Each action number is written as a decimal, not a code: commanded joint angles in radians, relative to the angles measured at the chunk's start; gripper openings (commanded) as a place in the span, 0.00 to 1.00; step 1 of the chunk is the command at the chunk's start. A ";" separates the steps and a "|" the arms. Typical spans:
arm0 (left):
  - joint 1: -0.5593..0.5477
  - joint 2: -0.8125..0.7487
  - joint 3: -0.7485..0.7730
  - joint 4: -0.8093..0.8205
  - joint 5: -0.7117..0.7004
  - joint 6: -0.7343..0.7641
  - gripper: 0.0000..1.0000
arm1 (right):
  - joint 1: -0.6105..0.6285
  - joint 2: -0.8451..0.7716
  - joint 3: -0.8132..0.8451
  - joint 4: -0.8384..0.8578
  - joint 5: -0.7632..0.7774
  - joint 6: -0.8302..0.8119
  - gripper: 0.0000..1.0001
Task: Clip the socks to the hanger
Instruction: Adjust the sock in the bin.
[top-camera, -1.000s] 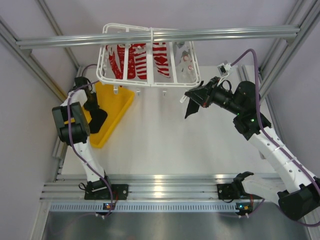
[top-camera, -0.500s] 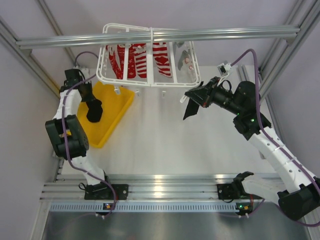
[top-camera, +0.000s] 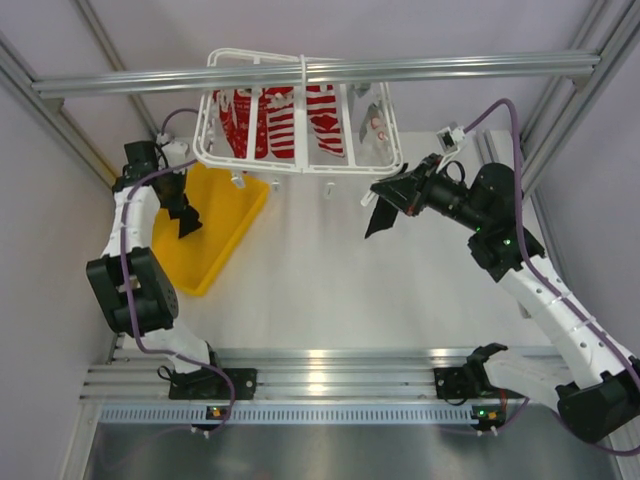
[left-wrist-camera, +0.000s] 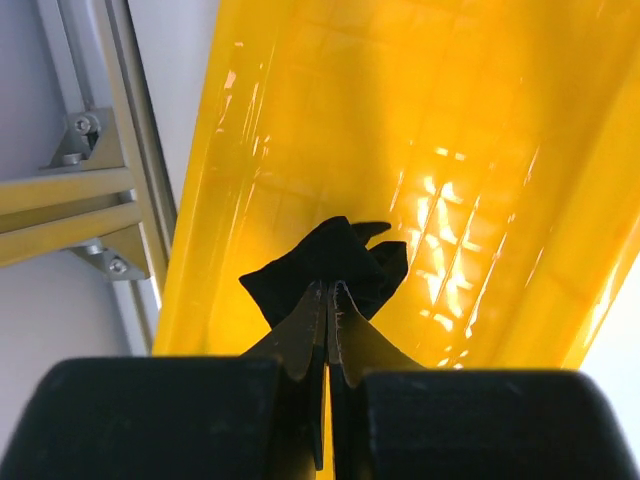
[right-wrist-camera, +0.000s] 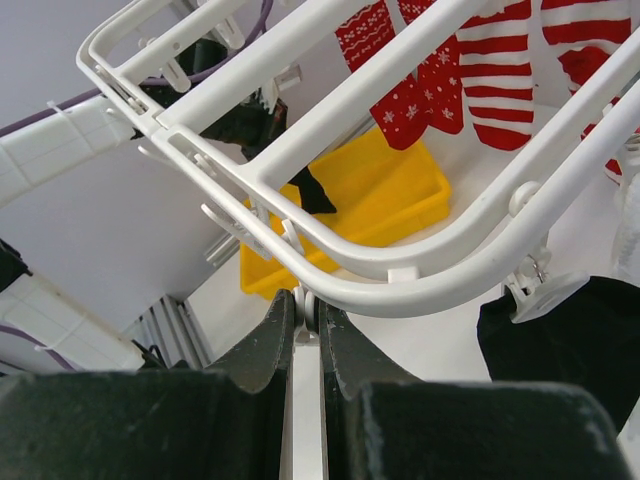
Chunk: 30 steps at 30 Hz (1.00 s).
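Note:
My left gripper is shut on a crumpled black sock, which it holds above the yellow tray. The white hanger hangs from the overhead bar. My right gripper is at the hanger's front right corner. It is shut on a small white clip dangling under the rim. Just right of that clip, a second black sock hangs from another clip.
Red-and-white patterned socks and a grey-white garment hang inside the hanger. The yellow tray lies at the left, beside the aluminium frame post. The overhead bar crosses above the hanger.
My left gripper has shut on the black sock and lifted it out of the yellow tray, swinging back and to the left. The right arm has barely moved.

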 joint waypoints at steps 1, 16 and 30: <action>0.009 -0.115 -0.006 -0.095 -0.008 0.197 0.00 | -0.017 -0.024 0.029 -0.010 -0.012 -0.005 0.00; -0.180 0.082 0.043 -0.002 -0.200 0.181 0.26 | -0.017 0.020 0.029 0.022 -0.024 0.008 0.00; -0.017 0.101 0.065 -0.112 -0.074 0.187 0.55 | -0.017 0.010 0.019 0.013 -0.027 0.007 0.00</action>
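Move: The left hand holds the sock gathered in shut fingertips; it hangs about 5 cm below them and some 2 cm to the right. The bin's middle, where the sock goes, is about 14 cm below this hand, 4 cm to its right and 2 cm ahead. The bin's left rim is roughly level with the hand, 9 cm left and 10 cm down. From the right hand the bin's middle lies about 43 cm left, 16 cm ahead and 36 cm below. Swinging back and up about 5 cm with the sock still pinched, the left hand then sweeps down some 10 cm, forward and to the right towards the bin floor. The fingers spread to about half open on the way down and let go of the sock. The wrist first rolls left side up and turns clockwise about 15 degrees, then partly unwinds as the hand moves back left and rises slightly. ##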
